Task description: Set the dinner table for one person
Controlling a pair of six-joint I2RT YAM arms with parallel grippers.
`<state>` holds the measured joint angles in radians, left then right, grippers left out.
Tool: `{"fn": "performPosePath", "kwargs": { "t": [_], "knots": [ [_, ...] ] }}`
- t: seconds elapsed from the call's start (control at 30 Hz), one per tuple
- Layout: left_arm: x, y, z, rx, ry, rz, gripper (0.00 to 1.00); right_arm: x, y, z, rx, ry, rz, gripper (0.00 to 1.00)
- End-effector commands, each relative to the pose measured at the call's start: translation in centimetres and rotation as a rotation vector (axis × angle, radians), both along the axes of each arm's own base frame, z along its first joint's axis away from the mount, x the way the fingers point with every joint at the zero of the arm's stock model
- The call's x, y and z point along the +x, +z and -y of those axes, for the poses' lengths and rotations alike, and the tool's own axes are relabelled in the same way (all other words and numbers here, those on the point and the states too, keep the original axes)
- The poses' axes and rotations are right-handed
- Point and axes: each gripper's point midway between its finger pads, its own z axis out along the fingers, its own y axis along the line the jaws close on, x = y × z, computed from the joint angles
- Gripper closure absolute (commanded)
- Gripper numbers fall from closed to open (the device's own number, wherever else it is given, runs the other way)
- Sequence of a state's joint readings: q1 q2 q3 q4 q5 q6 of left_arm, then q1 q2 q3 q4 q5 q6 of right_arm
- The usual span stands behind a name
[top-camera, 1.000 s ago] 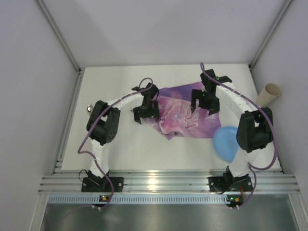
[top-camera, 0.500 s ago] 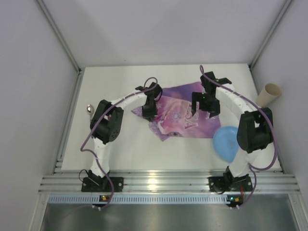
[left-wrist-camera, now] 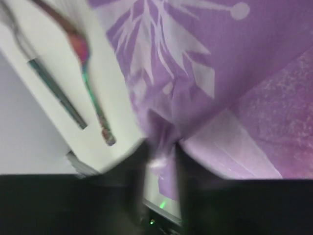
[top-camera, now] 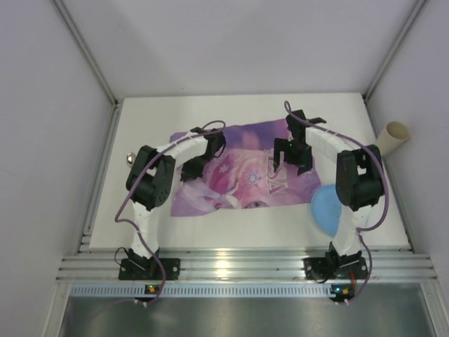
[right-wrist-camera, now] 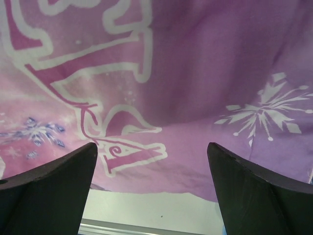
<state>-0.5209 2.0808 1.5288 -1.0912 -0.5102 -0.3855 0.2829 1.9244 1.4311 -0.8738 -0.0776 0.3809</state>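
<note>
The purple printed placemat [top-camera: 245, 168] lies spread on the white dinner table [top-camera: 238, 105]. My left gripper [top-camera: 189, 168] is at the mat's left part, shut on a pinched fold of it. In the left wrist view the dark fingers [left-wrist-camera: 134, 166] clamp that purple fold [left-wrist-camera: 164, 142], and the left gripper [left-wrist-camera: 161, 159] is blurred. My right gripper [top-camera: 291, 156] hangs open over the mat's right half. In the right wrist view the right gripper [right-wrist-camera: 151, 147] has nothing between its fingers, and the placemat [right-wrist-camera: 195, 73] and its near edge lie below.
A blue plate [top-camera: 328, 207] sits at the mat's near right corner, beside the right arm. A beige cup [top-camera: 393, 137] lies at the table's right edge. An iridescent spoon [left-wrist-camera: 90, 83] and a fork [left-wrist-camera: 49, 83] lie left of the mat, near the left edge [top-camera: 130, 158].
My left gripper went from open to shut on the folded mat and pulled it left, spreading the mat out. The right gripper stayed open and shifted slightly.
</note>
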Motion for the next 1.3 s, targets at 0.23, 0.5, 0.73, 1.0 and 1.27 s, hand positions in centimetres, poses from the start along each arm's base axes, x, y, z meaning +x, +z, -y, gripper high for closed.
{"fn": "performPosePath", "kwargs": {
  "t": [0.23,0.5,0.73,1.0,1.27],
  "knots": [
    [0.4,9.6,-1.5,-0.040,0.071,0.195,0.01,1.1,3.3,-0.3,0.049,-0.005,0.112,0.05],
    [2.1,6.6,5.0,-0.377,0.103,0.204,0.01,-1.2,0.9,-1.2,0.135,0.016,0.092,0.11],
    [9.4,5.6,12.3,-0.585,0.035,0.210,0.01,-0.3,3.8,-7.5,0.528,0.037,0.158,1.00],
    [14.6,-0.7,16.2,-0.641,0.044,0.194,0.01,-3.5,-0.1,-5.5,0.421,-0.018,0.033,1.00],
    [16.0,-4.3,16.2,-0.642,0.017,0.155,0.01,-8.1,-3.5,-2.7,0.299,-0.061,-0.056,1.00]
  ]
}}
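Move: The far part of the Elsa cloth, where the left hand goes, lies about 15 cm ahead of it, 16 cm to its right and 2 cm lower; the fork is some 10 cm to its left and 3 cm back, the spoon 17 cm left, about level. The right hand's spot on the cloth is 7 cm back, 4 cm left and 3 cm below it; the lettering lies 6 cm left and 3 cm back, the blue plate 12 cm right and 16 cm back. The cloth's left part, still pinched at first, is let go as the left fingers spring wide; that hand rises some 9 cm, then swings forward and right and comes down, open, with its tips onto the cloth's far part, tilting about 35 degrees. The open right hand shuts low over the cloth, swings left about 6 cm while tilting, then draws back and down, closed tips on the cloth beside the lettering. ##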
